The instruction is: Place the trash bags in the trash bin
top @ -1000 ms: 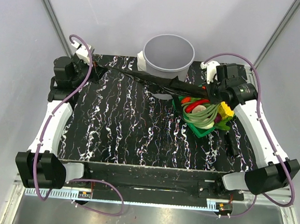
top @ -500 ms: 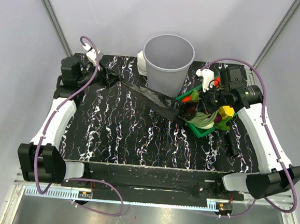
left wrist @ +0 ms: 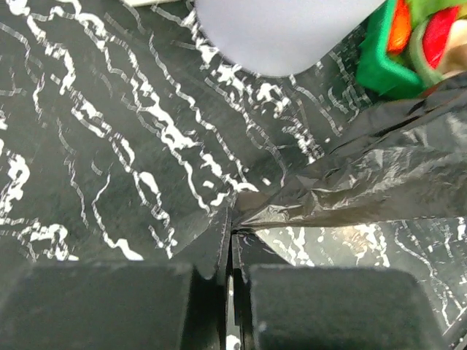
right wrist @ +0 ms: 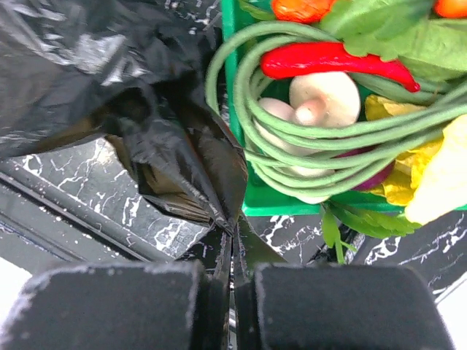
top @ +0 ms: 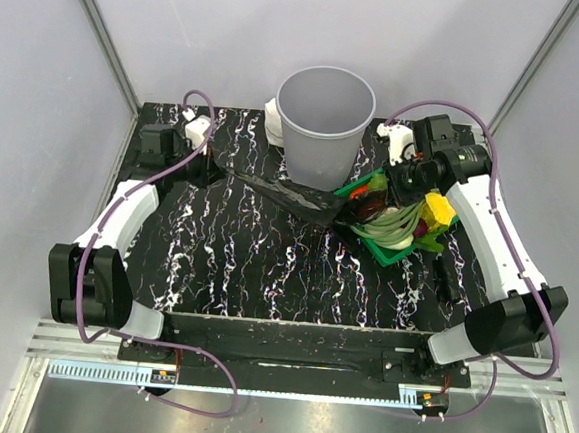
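Note:
The black glossy trash bag [top: 289, 191] is stretched in a crumpled band over the table, just in front of the light-grey trash bin [top: 322, 119]. My left gripper [top: 213, 169] is shut on the bag's left end; the left wrist view shows the film [left wrist: 365, 186] pinched at the fingertips [left wrist: 232, 232], with the trash bin [left wrist: 277, 36] ahead. My right gripper [top: 390, 202] is shut on the right end, next to the green basket. In the right wrist view, bunched film [right wrist: 109, 65] runs into the closed tips [right wrist: 235, 235].
A green basket [top: 379, 247] of vegetables sits right of the bin and touches the bag; its wall [right wrist: 292, 200] is beside my right fingers. A small white roll [top: 271, 109] lies behind the bin on the left. A dark object [top: 445, 276] lies near the table's right edge.
My left gripper has come down, still on the bag's end. The bag's span is shorter and sits lower. The right gripper shifted slightly back beside the basket.

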Tool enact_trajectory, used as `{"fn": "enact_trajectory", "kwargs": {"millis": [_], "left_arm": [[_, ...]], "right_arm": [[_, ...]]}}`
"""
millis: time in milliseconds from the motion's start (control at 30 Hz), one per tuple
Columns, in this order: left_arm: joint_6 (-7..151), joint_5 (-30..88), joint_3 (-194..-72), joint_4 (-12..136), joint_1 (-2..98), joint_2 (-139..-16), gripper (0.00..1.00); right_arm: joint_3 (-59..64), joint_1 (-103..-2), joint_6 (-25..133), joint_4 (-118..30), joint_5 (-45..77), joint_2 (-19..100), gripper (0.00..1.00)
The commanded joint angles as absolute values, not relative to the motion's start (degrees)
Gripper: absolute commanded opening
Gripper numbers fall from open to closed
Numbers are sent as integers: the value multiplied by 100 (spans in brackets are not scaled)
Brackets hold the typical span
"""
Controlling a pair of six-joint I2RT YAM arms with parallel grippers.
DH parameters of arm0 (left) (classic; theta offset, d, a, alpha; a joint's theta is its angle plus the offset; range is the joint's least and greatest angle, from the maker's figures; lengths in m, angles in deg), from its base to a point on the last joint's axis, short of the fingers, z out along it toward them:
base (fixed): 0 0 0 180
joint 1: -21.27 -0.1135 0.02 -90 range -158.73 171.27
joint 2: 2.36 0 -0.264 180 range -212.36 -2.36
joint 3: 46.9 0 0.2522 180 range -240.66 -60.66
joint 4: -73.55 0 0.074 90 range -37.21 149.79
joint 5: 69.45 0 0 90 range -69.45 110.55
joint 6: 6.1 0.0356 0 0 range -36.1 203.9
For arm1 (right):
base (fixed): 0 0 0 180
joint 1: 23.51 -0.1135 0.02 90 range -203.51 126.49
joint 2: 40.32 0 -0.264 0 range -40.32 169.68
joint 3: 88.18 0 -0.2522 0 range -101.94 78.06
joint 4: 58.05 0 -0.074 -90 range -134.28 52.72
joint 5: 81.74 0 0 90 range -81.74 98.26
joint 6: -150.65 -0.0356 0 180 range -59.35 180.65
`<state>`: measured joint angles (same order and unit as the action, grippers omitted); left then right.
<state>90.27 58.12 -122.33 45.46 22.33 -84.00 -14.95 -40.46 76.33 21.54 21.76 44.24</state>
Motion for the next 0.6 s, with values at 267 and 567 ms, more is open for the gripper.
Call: {"fn": "enact_trajectory", "kwargs": {"millis": [267, 567], "left_arm": [[10410, 5026, -12544, 2737, 2144, -8330, 0], [11325, 5835, -12429, 2095, 2144, -8137, 46]], "right_arm": [[-2108, -3872, 7331, 2058, 1459, 5477, 0], [-2144, -3881, 7647, 2049, 2522, 5575, 0]]}}
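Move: The left gripper pinches one end of the black trash bag, whose middle hangs about 17 cm to its right, 2 cm back and 8 cm lower. From it the trash bin stands some 22 cm right and 12 cm ahead. The right gripper pinches the other end: bag middle about 20 cm left, 5 cm ahead, 13 cm lower; vegetable basket 8 cm ahead, 7 cm right, 15 cm down; bin 15 cm left and 20 cm ahead. Bring the left gripper back and down about 5 cm each with a small drift left, away from the bin, tilting it some 15 degrees, and begin parting its fingers only at the end, around the bag's corner. Meanwhile keep the right gripper shut on its end and lower it about 5 cm while reaching 4 cm forward over the vegetable basket. ##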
